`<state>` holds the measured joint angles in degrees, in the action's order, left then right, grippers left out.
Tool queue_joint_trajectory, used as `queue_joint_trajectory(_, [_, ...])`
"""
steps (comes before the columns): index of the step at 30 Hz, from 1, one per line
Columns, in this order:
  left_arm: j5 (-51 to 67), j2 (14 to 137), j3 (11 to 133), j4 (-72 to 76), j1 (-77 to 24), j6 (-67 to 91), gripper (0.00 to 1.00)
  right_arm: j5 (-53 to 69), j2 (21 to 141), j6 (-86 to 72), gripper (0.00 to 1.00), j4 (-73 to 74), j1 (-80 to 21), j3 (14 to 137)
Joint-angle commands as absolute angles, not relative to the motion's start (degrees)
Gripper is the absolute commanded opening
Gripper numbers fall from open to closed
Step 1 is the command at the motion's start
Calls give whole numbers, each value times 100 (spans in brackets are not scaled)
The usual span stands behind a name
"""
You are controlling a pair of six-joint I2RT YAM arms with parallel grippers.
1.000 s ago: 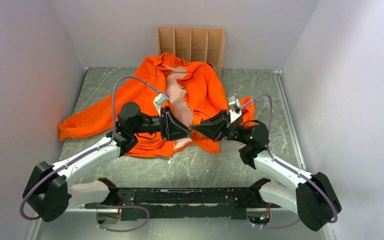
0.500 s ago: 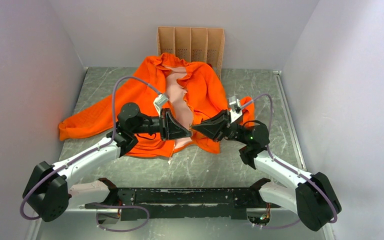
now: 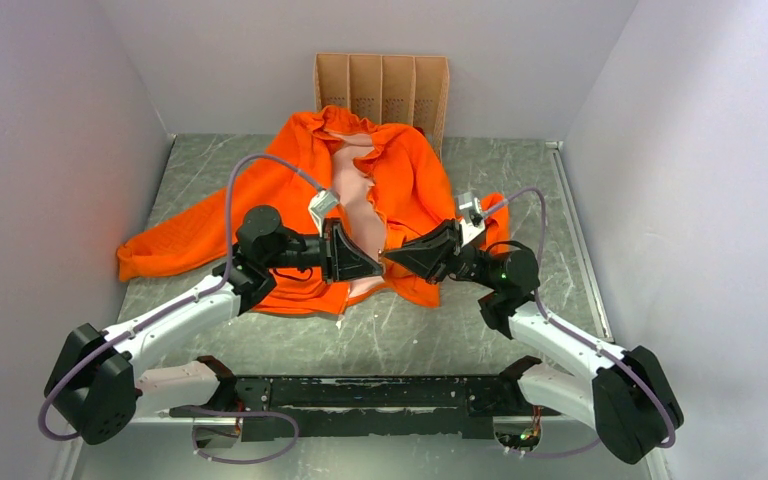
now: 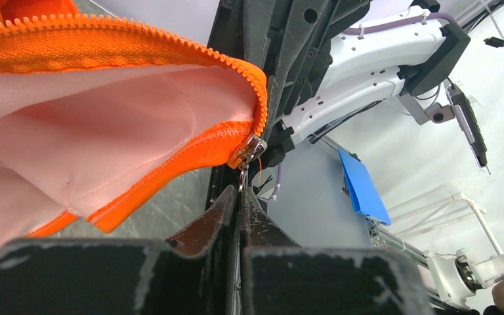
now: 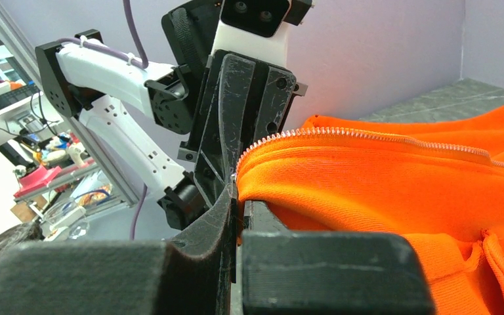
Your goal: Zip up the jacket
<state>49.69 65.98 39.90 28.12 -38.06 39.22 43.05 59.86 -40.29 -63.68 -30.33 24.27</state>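
The orange jacket [image 3: 415, 180] lies spread on the table, its front open and the pale pink lining [image 3: 352, 195] showing. Both grippers meet tip to tip at the lower end of that opening. My left gripper [image 3: 377, 264] is shut on the small metal zipper pull [image 4: 243, 178], which hangs from the slider [image 4: 252, 147] at the bottom of the toothed orange edge [image 4: 105, 31]. My right gripper [image 5: 237, 195] is shut on the corner of that same front edge [image 5: 380, 190], right where its row of zipper teeth [image 5: 367, 136] ends.
A cardboard box with several compartments [image 3: 381, 88] stands against the back wall behind the collar. One sleeve [image 3: 175, 250] stretches toward the left wall. Grey walls close in the marbled table [image 3: 520, 180] on three sides.
My left gripper's jaws have closed onto the zipper pull. Both arms have stayed almost where they were.
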Motion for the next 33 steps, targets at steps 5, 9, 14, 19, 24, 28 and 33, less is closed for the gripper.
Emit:
queue_joint_trajectory(5, [4861, 6621, 4052, 2330, -3944, 3566, 8, 4037, 5677, -4012, 0, -6755, -3017, 2911])
queue_joint_trajectory(9, [4828, 6605, 4081, 2233, -3946, 3496, 8, 4036, 5602, -4034, 0, -6667, -3019, 2951])
queue_joint_trajectory(14, [4939, 6653, 4152, 2303, -3946, 3590, 9, 4017, 5503, -4004, 0, -6471, -3016, 2914])
queue_joint_trajectory(19, [4643, 6518, 4219, 1913, -3946, 3432, 23, 3871, 5252, -3624, 0, -5662, -3014, 2904])
queue_joint_trajectory(24, [4231, 6255, 4256, 1332, -3946, 3270, 39, 3753, 4951, -3217, 0, -4901, -3020, 2894])
queue_joint_trajectory(28, [3889, 5982, 4168, 773, -3946, 3157, 47, 3579, 4717, -2890, 0, -4439, -3022, 2900])
queue_joint_trajectory(33, [2530, 5876, 4350, -756, -3967, 3121, 50, 3396, 4488, -2621, 0, -3859, -3016, 2909])
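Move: The zipper slider sits directly off the left fingertips, about 3 cm to the right of the left hand and 1 cm above it, its pull tab already pinched. The left front's bottom hem lies some 7 cm to the left and 20 cm below, neither ahead nor back; the collar is about 38 cm ahead, 4 cm left and 18 cm down. From the right hand, already pinching the right front's zipper edge, the slider is about 2 cm left, otherwise level. Keep both grips almost in place, easing the right one up about 1 cm, then open the left fingers to about half and let go of the pull tab. Sink the left gripper some 3 cm and draw it left, away from the slider, turning a little counter-clockwise. Keep the right pinch on the zipper edge, carrying it up and right about 2 cm each, dipping slightly last, with a 10-degree clockwise turn. ##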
